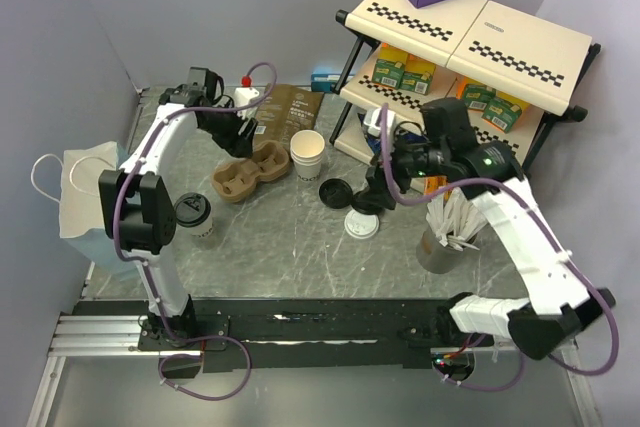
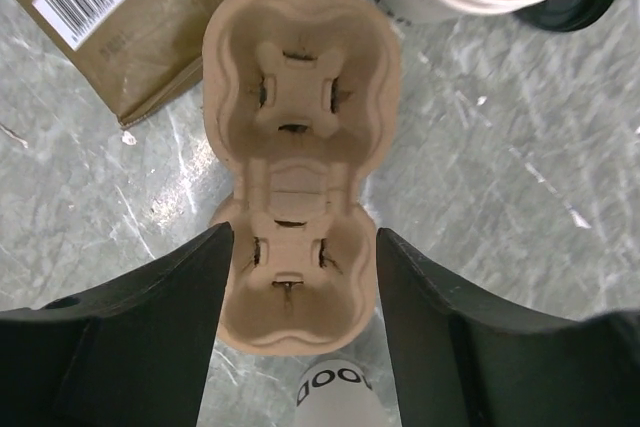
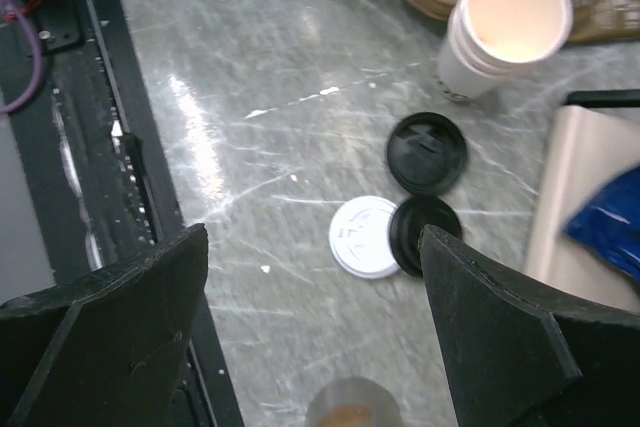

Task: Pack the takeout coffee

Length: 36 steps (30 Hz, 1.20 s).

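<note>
A white takeout cup with a black lid (image 1: 194, 213) stands at the table's front left; its printed side shows at the bottom edge of the left wrist view (image 2: 335, 399). The brown pulp cup carrier (image 1: 250, 172) lies empty beside it. My left gripper (image 1: 238, 137) is open, and its fingers straddle one end of the carrier (image 2: 295, 147) in the left wrist view (image 2: 300, 237). My right gripper (image 1: 375, 192) is open and empty, hovering over loose lids (image 3: 312, 247). Two black lids (image 3: 427, 152) (image 3: 420, 235) and a white lid (image 3: 365, 237) lie on the table.
A stack of open white cups (image 1: 308, 154) (image 3: 505, 32) stands right of the carrier. A brown coffee pouch (image 1: 290, 112) lies behind it. A metal cup of stirrers (image 1: 445, 232) stands front right. A white paper bag (image 1: 80, 192) is at the left; a shelf (image 1: 470, 37) is at the back right.
</note>
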Tool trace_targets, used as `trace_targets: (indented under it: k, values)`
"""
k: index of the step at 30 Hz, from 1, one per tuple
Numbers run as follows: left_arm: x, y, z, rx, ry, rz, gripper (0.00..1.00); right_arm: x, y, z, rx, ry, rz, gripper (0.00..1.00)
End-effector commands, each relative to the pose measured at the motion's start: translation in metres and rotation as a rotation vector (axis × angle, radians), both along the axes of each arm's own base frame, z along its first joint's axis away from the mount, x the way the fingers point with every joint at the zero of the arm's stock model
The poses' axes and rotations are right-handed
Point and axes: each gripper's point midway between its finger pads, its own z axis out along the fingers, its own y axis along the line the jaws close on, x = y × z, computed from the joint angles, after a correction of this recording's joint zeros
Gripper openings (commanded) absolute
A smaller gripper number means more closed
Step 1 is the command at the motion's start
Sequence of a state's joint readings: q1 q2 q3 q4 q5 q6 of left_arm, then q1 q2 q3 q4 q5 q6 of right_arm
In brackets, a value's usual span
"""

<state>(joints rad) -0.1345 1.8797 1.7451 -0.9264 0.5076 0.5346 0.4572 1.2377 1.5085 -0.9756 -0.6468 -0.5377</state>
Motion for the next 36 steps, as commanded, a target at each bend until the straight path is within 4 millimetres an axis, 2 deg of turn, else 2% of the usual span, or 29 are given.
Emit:
trace_targets:
  k: [1, 6, 9, 17, 26, 30, 36]
  values:
    - [0.005, 0.002, -0.015, 0.05, -0.004, -0.052, 0.64, -0.004, -0.023, -0.004, -0.048, -0.035, -0.061, 0.91]
    - [-0.003, 0.003, -0.038, 0.107, 0.028, -0.086, 0.69, 0.006, -0.024, -0.013, -0.023, 0.009, -0.1, 0.92]
    - [-0.004, -0.004, -0.047, 0.147, 0.007, -0.106, 0.7, 0.012, -0.026, -0.013, -0.004, 0.032, -0.126, 0.92]
    - [0.011, -0.008, -0.053, 0.177, -0.014, -0.065, 0.7, 0.011, -0.027, -0.017, 0.022, 0.072, -0.136, 0.92]
    - [0.019, -0.009, -0.062, 0.191, 0.016, -0.072, 0.67, 0.014, -0.031, -0.024, 0.022, 0.084, -0.156, 0.93]
    - [0.015, -0.01, -0.067, 0.191, 0.051, -0.086, 0.63, 0.014, -0.033, -0.026, 0.018, 0.09, -0.161, 0.93]
    - [0.009, -0.011, -0.063, 0.182, 0.057, -0.089, 0.6, 0.016, -0.035, -0.028, 0.018, 0.093, -0.169, 0.93]
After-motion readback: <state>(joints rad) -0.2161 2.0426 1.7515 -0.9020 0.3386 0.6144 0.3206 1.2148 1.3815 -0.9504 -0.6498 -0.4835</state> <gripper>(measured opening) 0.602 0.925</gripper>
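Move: The left hand hangs empty over the cup carrier, whose middle is about 12 cm below it, roughly 2 cm ahead and 2 cm right. The stack of cups stands level with that middle, some 13 cm to its right; the brown bag lies about 17 cm ahead and 10 cm right of the hand. The lidded cup is around 11 cm back and 11 cm left. From the right hand, the carrier lies some 20 cm ahead, 27 cm left and 27 cm below. The left hand sinks about 7 cm towards the carrier's waist, tipping some 10 degrees to point more steeply down; most of the drop comes early, then it eases off with its part-open fingers just above the waist, no touch to be seen. The empty right hand, wide open, sinks about 4 cm while drifting a little right. ##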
